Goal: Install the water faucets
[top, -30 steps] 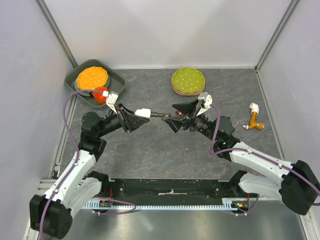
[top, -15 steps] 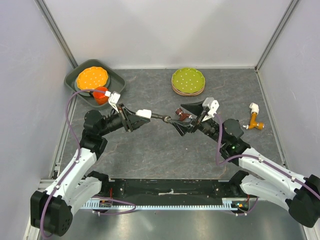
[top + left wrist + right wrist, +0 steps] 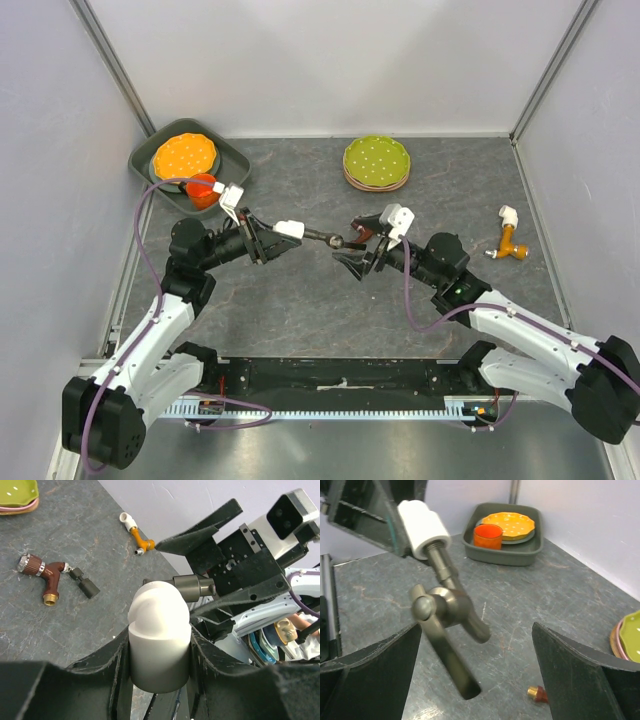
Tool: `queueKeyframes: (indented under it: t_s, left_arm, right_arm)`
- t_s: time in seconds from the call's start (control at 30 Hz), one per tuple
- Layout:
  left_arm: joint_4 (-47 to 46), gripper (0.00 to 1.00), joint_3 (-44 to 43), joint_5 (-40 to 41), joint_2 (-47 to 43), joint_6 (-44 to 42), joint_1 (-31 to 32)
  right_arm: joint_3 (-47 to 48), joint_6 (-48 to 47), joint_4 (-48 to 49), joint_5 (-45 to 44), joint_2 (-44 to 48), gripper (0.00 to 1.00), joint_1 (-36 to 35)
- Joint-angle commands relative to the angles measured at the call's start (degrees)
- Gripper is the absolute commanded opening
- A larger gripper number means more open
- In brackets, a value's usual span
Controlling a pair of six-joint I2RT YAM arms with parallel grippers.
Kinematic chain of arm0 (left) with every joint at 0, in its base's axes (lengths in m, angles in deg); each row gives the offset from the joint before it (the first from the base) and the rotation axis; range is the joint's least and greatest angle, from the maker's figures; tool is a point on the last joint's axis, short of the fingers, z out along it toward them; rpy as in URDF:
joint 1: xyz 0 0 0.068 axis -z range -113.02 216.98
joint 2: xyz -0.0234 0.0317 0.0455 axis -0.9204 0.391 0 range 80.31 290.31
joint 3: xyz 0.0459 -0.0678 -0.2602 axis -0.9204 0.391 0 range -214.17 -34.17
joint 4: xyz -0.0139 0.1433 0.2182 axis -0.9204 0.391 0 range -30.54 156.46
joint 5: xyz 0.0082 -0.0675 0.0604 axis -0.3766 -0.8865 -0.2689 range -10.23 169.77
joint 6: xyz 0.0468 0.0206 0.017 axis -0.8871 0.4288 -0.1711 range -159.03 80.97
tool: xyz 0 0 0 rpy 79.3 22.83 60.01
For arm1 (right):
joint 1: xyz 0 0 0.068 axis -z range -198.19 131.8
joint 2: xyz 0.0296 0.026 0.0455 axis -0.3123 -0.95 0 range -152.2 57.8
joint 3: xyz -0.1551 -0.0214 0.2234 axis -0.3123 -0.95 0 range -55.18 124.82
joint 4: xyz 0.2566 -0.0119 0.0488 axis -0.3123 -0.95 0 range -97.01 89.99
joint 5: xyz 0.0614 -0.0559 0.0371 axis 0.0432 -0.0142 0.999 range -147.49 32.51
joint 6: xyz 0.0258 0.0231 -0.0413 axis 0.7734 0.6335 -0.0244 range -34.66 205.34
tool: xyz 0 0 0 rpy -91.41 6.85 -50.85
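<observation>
My left gripper is shut on the white elbow fitting, seen close between its fingers in the left wrist view. The dark grey bent tap sticks out of the elbow toward the right, held above the table. My right gripper is open, and the grey tap's end lies between its wide jaws, nearer the left finger. The reddish-brown tap lies on the table under the right gripper. An orange tap with a white elbow lies at the far right.
A grey tray at the back left holds an orange dotted plate and an orange cup. Stacked green dotted plates sit at the back centre. Walls close in the left, back and right sides.
My right gripper swung to the right and came back left to the grey tap's end, its wrist turned, jaws open throughout. My left gripper kept hold of the white elbow and hardly moved.
</observation>
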Motion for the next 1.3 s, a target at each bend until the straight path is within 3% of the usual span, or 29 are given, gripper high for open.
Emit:
queueKeyframes:
  t_s: [0.0, 0.3, 0.5, 0.7, 0.9, 1.07, 1.27]
  left_arm:
    - [-1.8, 0.02, -2.6, -3.1, -0.7, -0.4, 0.0]
    - [-1.4, 0.02, -3.3, -5.8, -0.6, -1.8, 0.0]
    - [-2.1, 0.02, -3.3, -7.0, -0.3, -1.8, 0.2]
    - [-1.6, 0.02, -3.6, -7.6, 0.2, -2.0, 0.2]
    - [-0.9, 0.02, -3.8, -7.3, 0.5, -1.8, 0.4]
    - [-4.3, 0.02, -2.9, -7.8, 0.0, -0.3, 0.3]
    - [-3.9, 0.02, -2.6, -6.5, 0.1, 0.2, 0.2]
  right_arm:
    - [1.8, 1.2, 5.5, -6.5, -0.3, 0.98, -0.1]
    - [4.8, 6.5, 5.7, -13.8, -2.6, 0.98, 1.7]
    - [6.4, 11.8, 5.0, -13.9, -4.8, 0.98, 4.7]
    - [8.2, 18.5, 4.6, -8.4, -6.0, 0.98, 7.8]
    - [7.4, 15.1, 7.4, 0.1, -6.0, 0.98, 7.9]
    - [6.2, 15.4, 5.4, -2.1, -6.3, 0.97, 8.3]
    - [3.9, 11.7, -1.8, -12.7, -0.4, 0.97, 8.3]
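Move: The grey faucet's lever hangs between the right hand's open fingers, its middle about 1 cm back, 2 cm left and 2 cm below. The white connector, held by the left hand, is roughly 15 cm to the right hand's left and 2 cm ahead; the brown faucet lies on the table some 5 cm ahead, 6 cm right and 20 cm below. From the left hand the lever is about 14 cm right, 3 cm back and 1 cm below. The left still gripping, the open right hand's rear finger pushes the lever about 6 cm forward, 3 right. ##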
